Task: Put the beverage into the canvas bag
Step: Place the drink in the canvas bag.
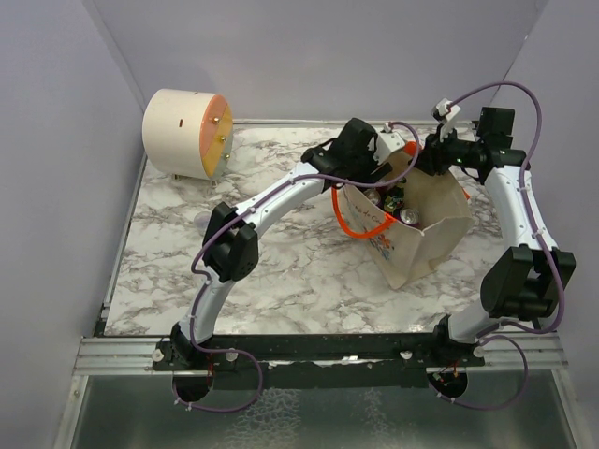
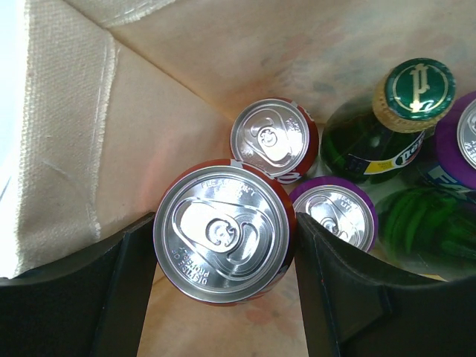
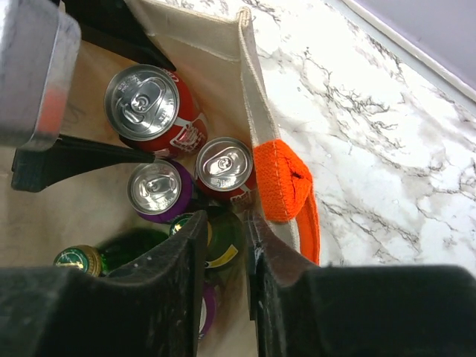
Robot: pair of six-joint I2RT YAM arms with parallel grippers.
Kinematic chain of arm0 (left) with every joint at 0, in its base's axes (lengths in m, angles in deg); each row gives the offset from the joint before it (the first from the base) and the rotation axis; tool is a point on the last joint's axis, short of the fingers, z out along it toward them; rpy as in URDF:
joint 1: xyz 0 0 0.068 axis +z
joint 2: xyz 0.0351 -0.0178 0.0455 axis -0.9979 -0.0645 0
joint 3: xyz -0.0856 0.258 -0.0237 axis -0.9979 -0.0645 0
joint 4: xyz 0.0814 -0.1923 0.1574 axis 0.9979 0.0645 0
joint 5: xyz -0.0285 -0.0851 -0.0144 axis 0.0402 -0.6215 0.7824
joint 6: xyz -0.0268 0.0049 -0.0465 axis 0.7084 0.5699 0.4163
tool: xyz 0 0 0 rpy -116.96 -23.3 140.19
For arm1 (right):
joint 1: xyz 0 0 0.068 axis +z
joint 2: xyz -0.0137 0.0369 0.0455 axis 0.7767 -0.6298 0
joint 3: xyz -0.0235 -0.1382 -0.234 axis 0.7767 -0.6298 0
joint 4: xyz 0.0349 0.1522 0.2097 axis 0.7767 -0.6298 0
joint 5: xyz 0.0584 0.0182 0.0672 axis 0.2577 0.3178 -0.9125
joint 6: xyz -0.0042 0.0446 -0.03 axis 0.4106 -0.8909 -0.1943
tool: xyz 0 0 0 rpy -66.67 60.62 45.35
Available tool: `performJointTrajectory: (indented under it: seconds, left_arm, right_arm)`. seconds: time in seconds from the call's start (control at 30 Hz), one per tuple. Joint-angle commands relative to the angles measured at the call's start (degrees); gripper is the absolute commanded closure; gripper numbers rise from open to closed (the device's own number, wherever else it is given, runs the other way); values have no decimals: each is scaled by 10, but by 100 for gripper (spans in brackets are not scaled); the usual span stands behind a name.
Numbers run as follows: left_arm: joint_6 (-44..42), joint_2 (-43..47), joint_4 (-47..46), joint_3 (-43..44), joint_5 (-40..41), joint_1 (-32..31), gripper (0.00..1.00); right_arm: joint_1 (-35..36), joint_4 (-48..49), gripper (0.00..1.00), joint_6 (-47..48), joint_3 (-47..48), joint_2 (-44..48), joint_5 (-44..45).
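Note:
The beige canvas bag (image 1: 440,229) stands open at the table's right centre, its orange handle (image 3: 281,182) hanging outside. My left gripper (image 2: 223,223) reaches down into the bag and is shut on the beverage, a red can (image 2: 223,232), with a finger pressed on each side. The same can (image 3: 145,104) shows upright in the right wrist view. My right gripper (image 3: 227,223) is at the bag's rim (image 3: 249,111), jaws narrow with a gap still showing between them. A second red can (image 2: 269,137), a purple can (image 2: 333,216) and a green bottle (image 2: 413,89) sit in the bag.
A beige cylinder with an orange face (image 1: 184,133) lies at the back left of the marble table (image 1: 281,262). Grey walls close in the left, back and right sides. The left arm arches over the table's middle toward the bag, the right arm comes in from the table's right side.

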Motion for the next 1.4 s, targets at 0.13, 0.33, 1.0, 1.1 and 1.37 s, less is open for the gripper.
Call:
performJointTrajectory:
  seconds: [0.13,0.33,1.0,1.1,1.37]
  left_arm:
    - [77,0,-45,-19,-17,28,100]
    - [77,2,-65,-48,-47,34,100]
    - [14,10,-79,-88,-59,36,63]
    - [9,17,-76,-88,-55,37,53]
    - [-3,31,-73,-88,-64,36,32]
  right_arm:
    - [4,-10,90,-10,-7,6,30]
    - [4,-3,98,-39,-4,7,43]
    - [5,-1,98,-55,-3,8,44]
    - [4,0,98,-54,-4,8,42]
    - [5,4,98,-49,-14,15,41]
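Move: Just beneath the left hand, which already holds the red can inside the canvas bag, is the free spot on the bag's floor, its can-height middle about 6 cm down. A standing red can is some 7 cm right and 2 cm ahead, a purple can 7 cm right and 3 cm back, a green bottle 12 cm right and 2 cm back, all 5 to 6 cm lower. That free spot lies some 14 cm left of the right hand, level ahead and about 10 cm down; the orange handle's end is 4 cm ahead of the right hand, 2 cm left and slightly lower. Lowering the held red can about 5 cm almost straight down into the bag's free spot beside the standing cans, the left hand tips slightly downward, then stays there with its grip kept. The right hand stays in place by the far rim and shuts its part-open fingers, turning only about 5 degrees clockwise; no cloth can be made out between them. ##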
